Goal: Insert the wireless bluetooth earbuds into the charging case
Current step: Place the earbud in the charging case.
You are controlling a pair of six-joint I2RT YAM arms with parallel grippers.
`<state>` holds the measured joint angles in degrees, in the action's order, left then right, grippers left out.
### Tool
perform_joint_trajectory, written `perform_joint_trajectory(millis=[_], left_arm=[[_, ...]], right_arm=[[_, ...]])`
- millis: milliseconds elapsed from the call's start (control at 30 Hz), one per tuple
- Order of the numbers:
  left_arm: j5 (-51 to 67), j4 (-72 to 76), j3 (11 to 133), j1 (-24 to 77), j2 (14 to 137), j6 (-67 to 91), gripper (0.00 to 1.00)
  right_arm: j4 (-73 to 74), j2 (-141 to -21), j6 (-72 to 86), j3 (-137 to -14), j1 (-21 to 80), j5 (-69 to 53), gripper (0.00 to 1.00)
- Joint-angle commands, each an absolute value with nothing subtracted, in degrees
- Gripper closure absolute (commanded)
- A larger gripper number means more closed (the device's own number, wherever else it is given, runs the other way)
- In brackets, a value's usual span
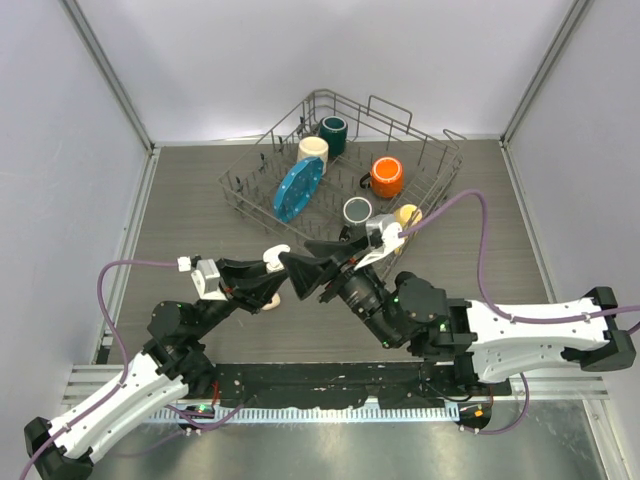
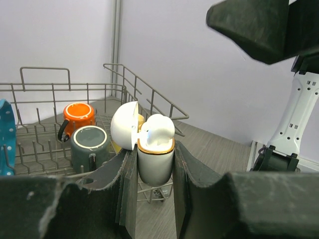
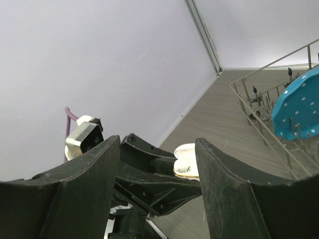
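Observation:
The charging case [image 2: 155, 164] is white with a gold rim, and its lid [image 2: 124, 125] is swung open to the left. My left gripper [image 2: 155, 158] is shut on the case body and holds it above the table. A white earbud [image 2: 158, 130] sits in the case's mouth, its rounded top above the rim. From above, the case [image 1: 276, 251] shows at the left gripper [image 1: 278, 276]. My right gripper [image 1: 297, 256] faces it closely. In the right wrist view the right gripper [image 3: 157, 144] is open and empty, with the case [image 3: 186, 161] just beyond its fingers.
A wire dish rack [image 1: 447, 172] stands behind the grippers. It holds an orange mug [image 1: 386, 176], a grey mug [image 1: 357, 210], a dark teal mug [image 1: 334, 133], a cream mug [image 1: 313, 150] and a blue plate [image 1: 298, 187]. White walls enclose the table.

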<state>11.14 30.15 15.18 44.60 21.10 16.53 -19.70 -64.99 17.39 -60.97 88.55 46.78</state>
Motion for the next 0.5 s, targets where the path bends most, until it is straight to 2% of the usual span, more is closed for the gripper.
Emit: perform_joint_trajectory(millis=[0, 133, 167, 233, 467], left_arm=[[11.6, 32.7, 17.4, 44.47, 21.36, 16.87, 1.0], [12.04, 32.7, 17.84, 44.47, 22.06, 17.05, 1.0], [12.13, 32.7, 17.93, 44.56, 22.15, 17.14, 1.0], [12.3, 32.78, 18.19, 44.47, 22.59, 17.14, 1.0], [12.74, 33.57, 18.19, 44.56, 23.2, 17.49, 1.0]], right_arm=[[-21.1, -62.32, 16.17, -63.28, 88.86, 47.28, 0.34], [-12.59, -63.1, 16.61, -66.0, 88.68, 47.46, 0.48], [-10.83, -63.54, 16.87, -67.48, 88.68, 46.68, 0.63], [-6.43, -64.86, 17.57, -69.33, 88.68, 42.91, 0.73], [5.0, -69.78, 20.74, -74.97, 88.33, 39.73, 0.95]])
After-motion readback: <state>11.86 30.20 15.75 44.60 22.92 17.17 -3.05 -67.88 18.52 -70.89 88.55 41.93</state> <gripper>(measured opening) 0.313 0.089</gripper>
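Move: The open charging case, held in the left fingers, lies about 8 cm below the right hand, some 4 cm to its left and 2 cm farther out. A second case lies on the table about 5 cm ahead and 8 cm left of the right hand, some 40 cm down, and the blue plate stands roughly 27 cm ahead, 1 cm left and 32 cm below. From the left hand, the held case sits just past the fingertips, about 1 cm forward, 2 cm right and 2 cm up. The left fingers keep their pinch on the open charging case, almost still, while the right hand touches nothing. Empty, it finishes rising above the case, another 1.5 cm up and 1 cm right, then swings back left nearly 3 cm, sinking and drawing back over a centimetre each. Its fingers close from well open to nearly shut as it rolls its left side down about 10 degrees. ##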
